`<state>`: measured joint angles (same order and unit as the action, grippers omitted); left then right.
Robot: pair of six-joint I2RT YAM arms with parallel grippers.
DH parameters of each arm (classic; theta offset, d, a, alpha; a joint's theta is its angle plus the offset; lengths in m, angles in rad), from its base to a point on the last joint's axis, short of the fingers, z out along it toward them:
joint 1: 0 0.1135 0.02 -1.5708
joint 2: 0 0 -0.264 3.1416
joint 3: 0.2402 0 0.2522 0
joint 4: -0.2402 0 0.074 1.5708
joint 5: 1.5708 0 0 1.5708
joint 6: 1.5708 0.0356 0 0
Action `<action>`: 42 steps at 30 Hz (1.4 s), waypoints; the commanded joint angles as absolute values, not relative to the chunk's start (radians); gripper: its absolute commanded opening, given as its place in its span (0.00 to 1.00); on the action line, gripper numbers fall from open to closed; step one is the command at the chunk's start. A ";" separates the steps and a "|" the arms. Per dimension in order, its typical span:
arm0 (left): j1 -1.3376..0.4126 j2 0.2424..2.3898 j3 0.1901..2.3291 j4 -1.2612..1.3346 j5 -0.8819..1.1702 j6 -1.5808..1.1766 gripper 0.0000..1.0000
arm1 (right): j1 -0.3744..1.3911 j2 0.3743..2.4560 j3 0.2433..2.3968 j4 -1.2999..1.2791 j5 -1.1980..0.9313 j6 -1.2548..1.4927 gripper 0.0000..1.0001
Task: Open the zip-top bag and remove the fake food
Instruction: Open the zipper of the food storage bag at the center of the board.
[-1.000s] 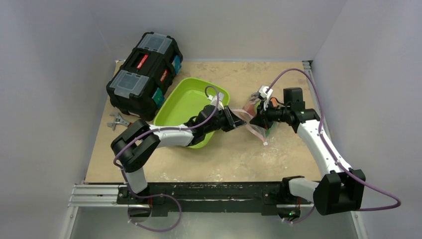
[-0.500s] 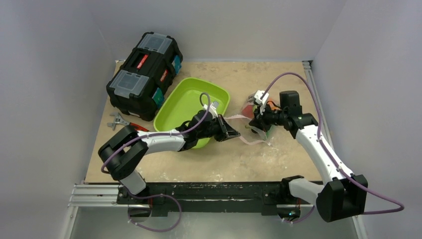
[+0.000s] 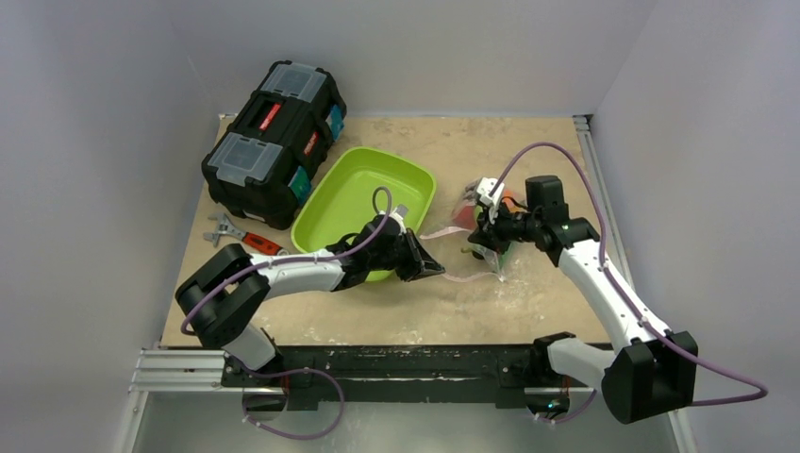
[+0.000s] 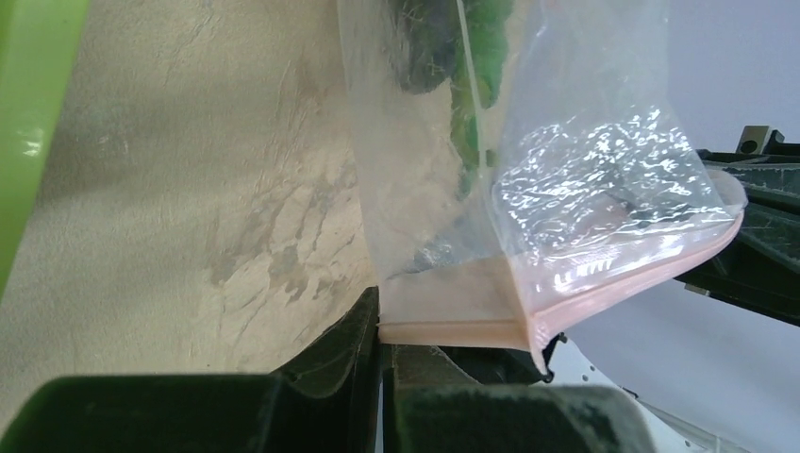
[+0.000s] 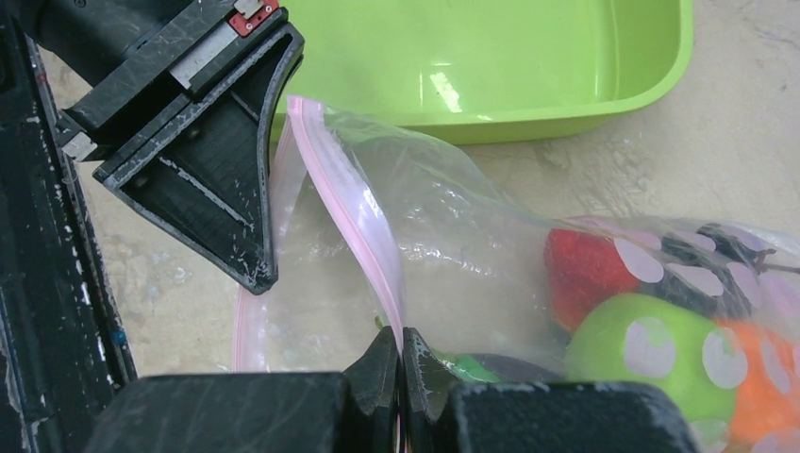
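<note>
The zip-top bag (image 3: pixel 464 257) lies stretched between both grippers, right of the green tray (image 3: pixel 332 203). My left gripper (image 4: pixel 385 321) is shut on one side of its pale pink zip strip (image 4: pixel 453 330), and clear plastic (image 4: pixel 585 189) billows above it. My right gripper (image 5: pixel 401 336) is shut on the other side of the strip (image 5: pixel 349 217), so the mouth gapes. The fake food sits inside the bag: a red piece (image 5: pixel 585 269), a lime-green ball (image 5: pixel 651 349), an orange piece (image 5: pixel 755 377) and a dark purple one (image 5: pixel 703 255). The left gripper (image 5: pixel 212 160) shows across the opening.
A black toolbox (image 3: pixel 274 142) stands at the back left. A red-handled wrench (image 3: pixel 259 243) with a grey metal head lies beside it. The tray's rim (image 5: pixel 566 109) runs just left of the bag. Bare table (image 4: pixel 189 189) lies in front of the bag.
The left gripper has shut on the zip strip and drawn back toward the near edge, pulling it away. The right gripper barely moved. The bag's mouth has spread.
</note>
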<state>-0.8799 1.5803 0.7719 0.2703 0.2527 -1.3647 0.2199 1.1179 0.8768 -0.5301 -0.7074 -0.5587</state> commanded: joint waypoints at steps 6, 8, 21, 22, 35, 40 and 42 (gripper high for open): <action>-0.894 1.490 0.762 0.234 0.297 -1.351 0.00 | 0.265 1.121 0.859 -0.496 -0.722 -0.584 0.00; -0.893 1.477 0.755 0.212 0.296 -1.341 0.00 | 0.272 1.124 0.859 -0.494 -0.712 -0.584 0.00; -0.893 1.382 0.697 0.226 0.313 -1.208 0.44 | 0.274 1.112 0.867 -0.501 -0.735 -0.577 0.00; -0.893 1.361 0.686 0.231 0.310 -1.197 0.48 | 0.273 1.112 0.868 -0.502 -0.736 -0.577 0.00; -0.897 0.959 0.626 0.111 0.189 -0.864 0.76 | 0.273 1.114 0.873 -0.521 -0.746 -0.591 0.00; -0.895 0.874 0.583 0.219 0.110 -0.707 0.90 | 0.272 1.122 0.877 -0.535 -0.752 -0.606 0.00; -0.883 0.871 0.533 0.340 0.106 -0.721 0.99 | 0.272 1.122 0.880 -0.541 -0.755 -0.612 0.00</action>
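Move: The left fingers already pinch the zip-top bag's near zip rim. From them the right hand's pinch on the opposite rim is some 5 cm ahead and 7 cm right, the bagged fake food about 10 cm ahead, 10 cm right and 8 cm below, and the green tray about 14 cm ahead and 16 cm left. From the right hand, the near rim's held spot is about 5 cm back, 7 cm left and slightly lower. The left hand eases back 2 cm, opens wide to release the rim, then rises some 14 cm, moving left. ##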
